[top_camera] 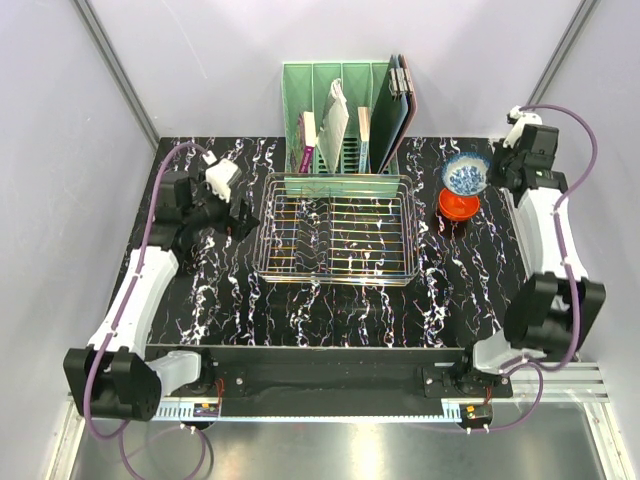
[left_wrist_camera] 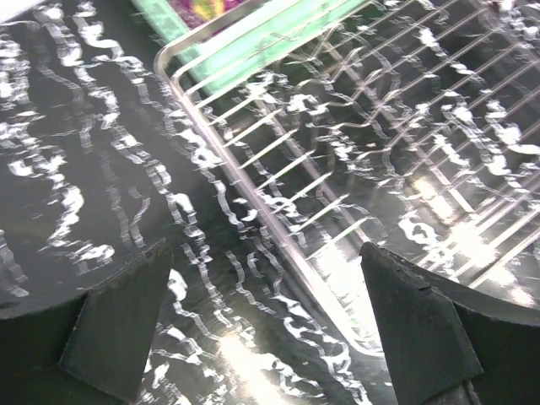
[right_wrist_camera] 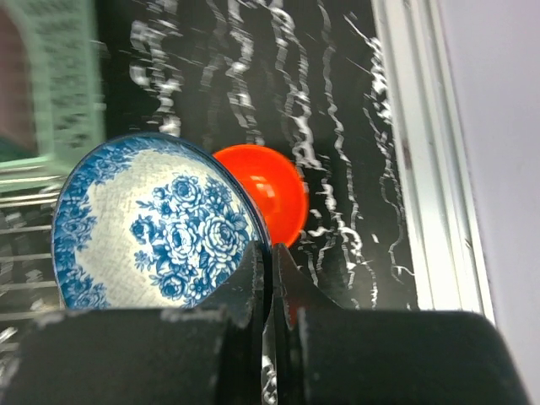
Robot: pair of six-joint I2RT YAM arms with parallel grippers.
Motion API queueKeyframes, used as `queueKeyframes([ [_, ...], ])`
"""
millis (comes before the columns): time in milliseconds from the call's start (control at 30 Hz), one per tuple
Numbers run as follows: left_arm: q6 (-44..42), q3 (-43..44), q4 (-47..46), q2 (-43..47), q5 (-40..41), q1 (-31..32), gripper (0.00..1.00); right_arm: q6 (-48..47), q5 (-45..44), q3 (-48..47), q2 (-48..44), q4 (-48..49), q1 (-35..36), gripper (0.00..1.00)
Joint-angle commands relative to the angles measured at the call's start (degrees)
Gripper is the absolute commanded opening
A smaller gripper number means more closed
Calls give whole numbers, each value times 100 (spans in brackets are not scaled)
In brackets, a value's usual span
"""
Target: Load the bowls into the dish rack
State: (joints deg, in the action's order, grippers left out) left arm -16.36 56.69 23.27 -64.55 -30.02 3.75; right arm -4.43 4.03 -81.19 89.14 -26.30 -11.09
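Note:
A white-blue flowered bowl point(top_camera: 465, 176) hangs tilted above the table at the right of the dish rack point(top_camera: 335, 238). My right gripper point(top_camera: 488, 172) is shut on its rim. In the right wrist view the fingertips point(right_wrist_camera: 272, 261) pinch the edge of this bowl point(right_wrist_camera: 156, 224). A glossy orange-red bowl point(right_wrist_camera: 268, 192) sits on the table just behind it, seen from above just below the held bowl point(top_camera: 458, 206). The chrome wire rack holds no bowls. My left gripper point(top_camera: 243, 215) stands open beside the rack's left rim point(left_wrist_camera: 253, 198), with nothing between its fingers point(left_wrist_camera: 118, 325).
A green slotted organizer point(top_camera: 340, 118) with boards and packets stands right behind the rack. The black marbled table point(top_camera: 330, 310) ends in a metal rail at the right point(right_wrist_camera: 422, 152). White walls close in the back and sides.

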Motion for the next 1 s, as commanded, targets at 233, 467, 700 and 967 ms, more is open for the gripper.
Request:
queueKeyframes([
  [233, 397, 1072, 257, -839, -848, 574, 99, -726, 564, 455, -1602, -199, 1451, 0],
  [467, 484, 1687, 345, -910, -180, 1022, 99, -647, 327, 262, -1242, -367, 2409, 0],
  [700, 511, 2083, 459, -1287, 268, 1637, 99, -682, -103, -125, -645, -463, 3279, 0],
  [967, 432, 2347, 460, -1814, 910, 2218, 99, -726, -219, -757, -117, -630, 3991, 0],
])
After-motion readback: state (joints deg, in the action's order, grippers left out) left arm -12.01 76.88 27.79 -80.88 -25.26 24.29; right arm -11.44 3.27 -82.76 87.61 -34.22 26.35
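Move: The blue bowl is already pinched by its right rim in the right hand, and the wire dish rack's middle lies about 36 cm to that hand's left, 7 cm back and 16 cm below. The orange bowl stands almost under the hand, some 3 cm left and 2 cm ahead, 17 cm down. From the open left hand the blue bowl is roughly 53 cm right and 10 cm ahead at its height; the rack's middle is 22 cm right, 4 cm ahead, 16 cm lower. The blue bowl, kept in the right hand's shut fingers, is carried about 27 cm left and a little back to over the rack's right half, rising some 6 cm first and sinking again, while the wrist turns roughly 40 degrees counter-clockwise. Towards it the empty, wide-open left hand comes right over the rack, lifting, then dipping slightly. ##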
